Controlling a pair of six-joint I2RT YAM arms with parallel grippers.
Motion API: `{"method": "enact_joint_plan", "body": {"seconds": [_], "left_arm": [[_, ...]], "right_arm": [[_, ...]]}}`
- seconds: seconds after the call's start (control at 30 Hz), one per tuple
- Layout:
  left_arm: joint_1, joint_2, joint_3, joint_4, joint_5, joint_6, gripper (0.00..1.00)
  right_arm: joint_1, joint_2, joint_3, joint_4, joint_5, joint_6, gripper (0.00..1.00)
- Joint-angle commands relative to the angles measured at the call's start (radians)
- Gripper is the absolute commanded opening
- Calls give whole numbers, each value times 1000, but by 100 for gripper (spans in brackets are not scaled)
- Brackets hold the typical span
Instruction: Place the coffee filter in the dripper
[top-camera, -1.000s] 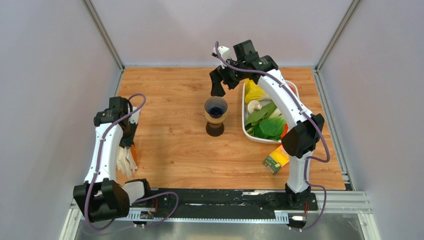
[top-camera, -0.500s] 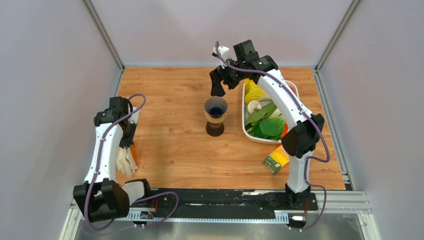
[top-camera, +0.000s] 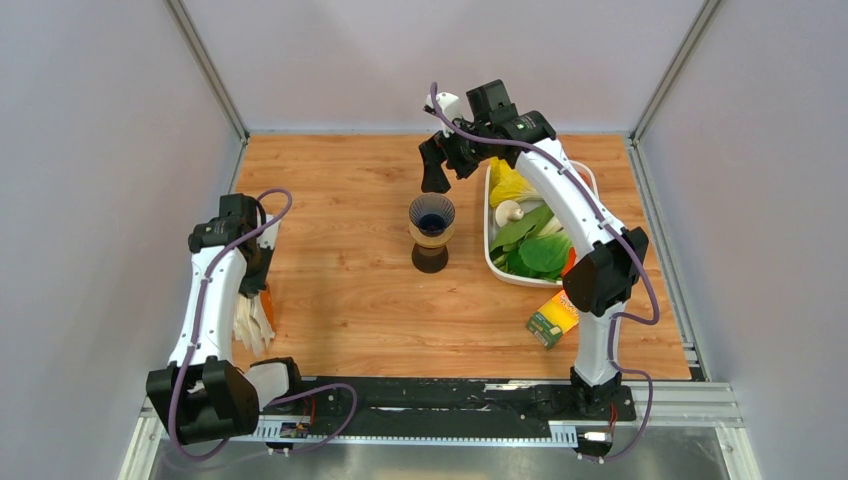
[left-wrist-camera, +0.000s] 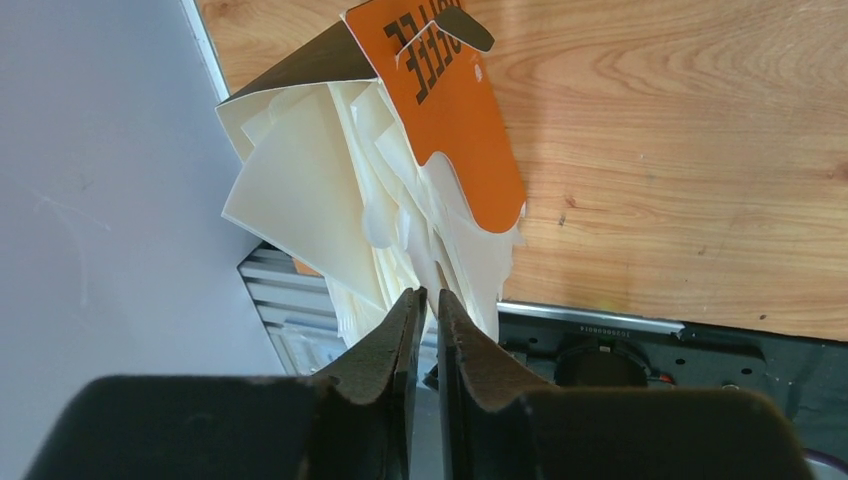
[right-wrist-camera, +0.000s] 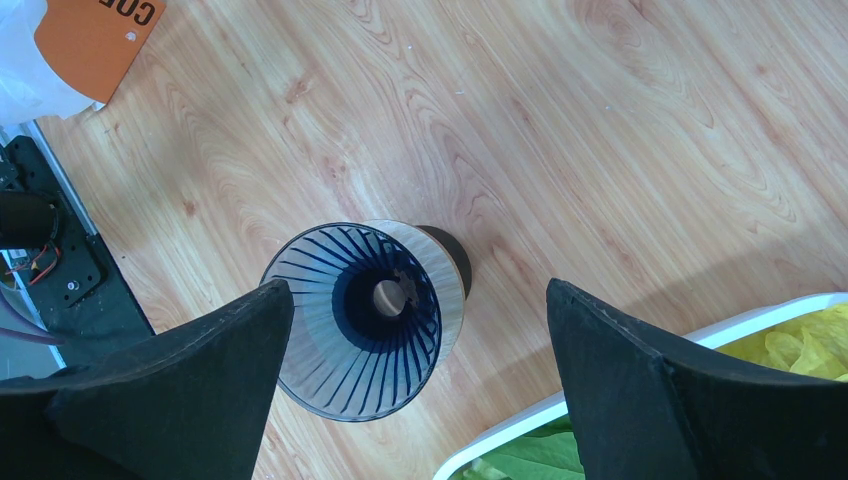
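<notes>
A stack of white coffee filters (left-wrist-camera: 300, 200) fans out of an orange package (left-wrist-camera: 450, 110) at the table's left edge, beside the wall. My left gripper (left-wrist-camera: 427, 293) points at the stack's near edge. Its jaws are almost together, with a slim gap, and the tip of one filter reaches into that gap. From above, the filters (top-camera: 252, 322) show below the left gripper (top-camera: 257, 283). The dripper (top-camera: 431, 222) stands upright mid-table, holding no filter. My right gripper (top-camera: 435, 180) hovers above and behind it, wide open. In the right wrist view the dripper (right-wrist-camera: 365, 320) sits below the right gripper (right-wrist-camera: 418, 285).
A white tub (top-camera: 489, 225) of vegetables stands right of the dripper, its rim (right-wrist-camera: 720, 330) near my right fingers. A small green and yellow carton (top-camera: 553, 318) lies near the right arm's base. Grey walls close in the table on both sides.
</notes>
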Motion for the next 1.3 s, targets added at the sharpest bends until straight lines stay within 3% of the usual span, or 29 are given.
{"method": "enact_joint_plan", "body": {"seconds": [0.0, 0.17, 0.9, 1.27], "left_arm": [[-5, -15, -5, -1, -4, -7, 13], [-7, -17, 10, -17, 21, -6, 1], [-25, -39, 264, -126, 102, 6, 0], [-26, -48, 442, -202, 247, 81, 0]], "right_arm": [[6, 8, 42, -3, 13, 15, 100], [5, 9, 40, -5, 16, 15, 100], [6, 6, 31, -10, 7, 14, 100], [5, 16, 57, 4, -49, 2, 100]]}}
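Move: The left fingertips, slightly open, are already at the upper edges of the coffee filters fanned out of their box; the middle of the filter aimed at is straight below, about 5 cm. The orange box is about 3 cm ahead, 2 cm to the right and 8 cm down. From the idle right hand, that filter lies some 39 cm left, 21 cm back and 17 cm lower. The left fingers shut at a filter's edge, then rise about 10 cm from the box, tipping outward. ##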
